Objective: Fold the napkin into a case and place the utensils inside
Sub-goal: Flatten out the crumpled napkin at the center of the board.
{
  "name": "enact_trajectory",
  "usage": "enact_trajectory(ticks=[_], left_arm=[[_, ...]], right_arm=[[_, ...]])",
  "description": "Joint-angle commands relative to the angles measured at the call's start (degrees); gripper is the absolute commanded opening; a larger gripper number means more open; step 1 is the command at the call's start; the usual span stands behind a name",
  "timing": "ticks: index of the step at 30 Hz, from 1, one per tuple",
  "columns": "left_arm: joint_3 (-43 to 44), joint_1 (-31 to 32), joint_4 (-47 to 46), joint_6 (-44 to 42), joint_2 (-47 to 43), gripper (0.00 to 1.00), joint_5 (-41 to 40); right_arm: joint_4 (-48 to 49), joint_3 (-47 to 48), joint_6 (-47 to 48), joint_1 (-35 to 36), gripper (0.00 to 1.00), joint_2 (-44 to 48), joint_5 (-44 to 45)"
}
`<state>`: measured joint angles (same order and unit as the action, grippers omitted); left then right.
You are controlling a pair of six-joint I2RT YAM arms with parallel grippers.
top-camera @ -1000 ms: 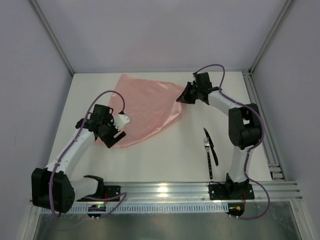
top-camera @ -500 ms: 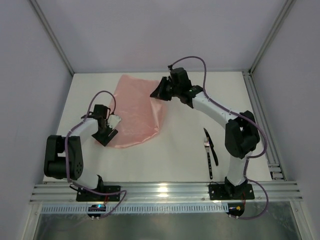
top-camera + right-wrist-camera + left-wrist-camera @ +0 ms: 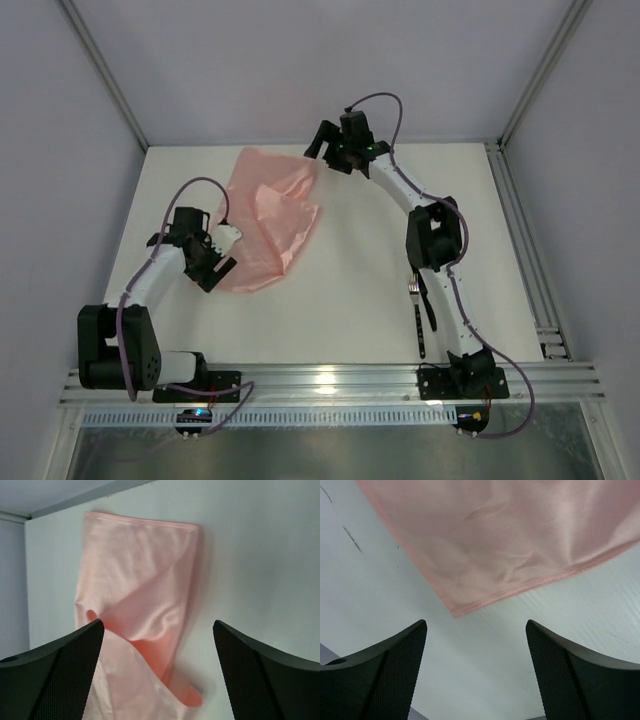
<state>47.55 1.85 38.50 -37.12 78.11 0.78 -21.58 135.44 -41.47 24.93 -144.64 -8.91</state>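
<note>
The salmon-pink napkin [image 3: 265,215] lies on the white table at the back left, its right side folded over into a loose, narrower shape. My right gripper [image 3: 320,152] hovers open just past the napkin's far right corner. In the right wrist view the napkin [image 3: 135,580] shows rumpled layers below my open right gripper [image 3: 158,625], nothing pinched. My left gripper [image 3: 220,262] is open beside the napkin's near left edge. In the left wrist view a hemmed corner of the napkin [image 3: 510,540] lies just ahead of my left gripper [image 3: 476,625]. The dark utensils [image 3: 420,305] lie near the right arm.
Metal frame posts and grey walls ring the table [image 3: 350,300]. A rail [image 3: 330,380] runs along the near edge by the arm bases. The right arm stretches diagonally from its base across the utensils' area to the back.
My right gripper carried the napkin's right corner leftward over the cloth, then opened and let it go. The left gripper shifted slightly left and stayed open at the near edge.
</note>
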Motion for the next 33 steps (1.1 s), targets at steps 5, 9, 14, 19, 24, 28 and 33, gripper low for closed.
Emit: enact_trajectory(ticks=[5, 9, 14, 19, 24, 28, 33], left_arm=[[-6.0, 1.0, 1.6, -14.5, -7.4, 0.85, 5.2], [-7.8, 1.1, -1.4, -17.3, -2.9, 0.85, 2.4], [-9.0, 1.1, -6.4, -16.8, -0.1, 0.84, -0.1], [-10.3, 1.0, -11.3, -15.8, 2.0, 0.70, -0.2], [-10.4, 1.0, -12.6, -15.7, 2.8, 0.41, 1.1], [-10.1, 1.0, -12.7, -15.4, 4.2, 0.25, 1.7], [-9.9, 1.0, -12.7, -13.9, 5.3, 0.00, 2.4]], right_arm=[[-3.8, -15.2, 27.3, -4.5, 0.85, 21.8, -7.1], [-6.9, -20.2, 33.3, -4.4, 0.69, 19.8, -14.4], [-9.4, -14.7, 32.6, -2.4, 0.68, 12.3, -18.4], [-8.5, -13.3, 32.2, -0.4, 0.72, 6.6, -21.2], [-7.4, -15.7, 31.3, 0.0, 0.73, 4.7, -23.5], [-5.6, -18.2, 31.5, 1.2, 0.67, 4.7, -24.6], [-7.0, -18.9, 30.6, 1.4, 0.17, 6.2, -25.1]])
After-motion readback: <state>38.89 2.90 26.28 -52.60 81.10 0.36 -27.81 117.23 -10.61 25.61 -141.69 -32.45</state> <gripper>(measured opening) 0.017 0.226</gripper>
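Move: Under the open left fingers, about 5 cm down and 1 cm to the left, lies the napkin's near-left corner; the bend of its near edge is some 20 cm right of that hand and 3 cm farther out. The right hand goes for the right-hand tip of the folded-over flap, about 12 cm back and 11 cm below; the napkin's far-right corner is roughly 5 cm ahead, 12 cm below. Drawing back about 4 cm while turning clockwise, the left hand sinks, then slides forward again over the near-left corner and shuts, pinching the edge just beside it. The right hand arcs right, up and back, turning some 35 degrees counter-clockwise, then swings left and down some 17 cm to the flap's right-hand tip, where its fingers close most of the way around the edge. ##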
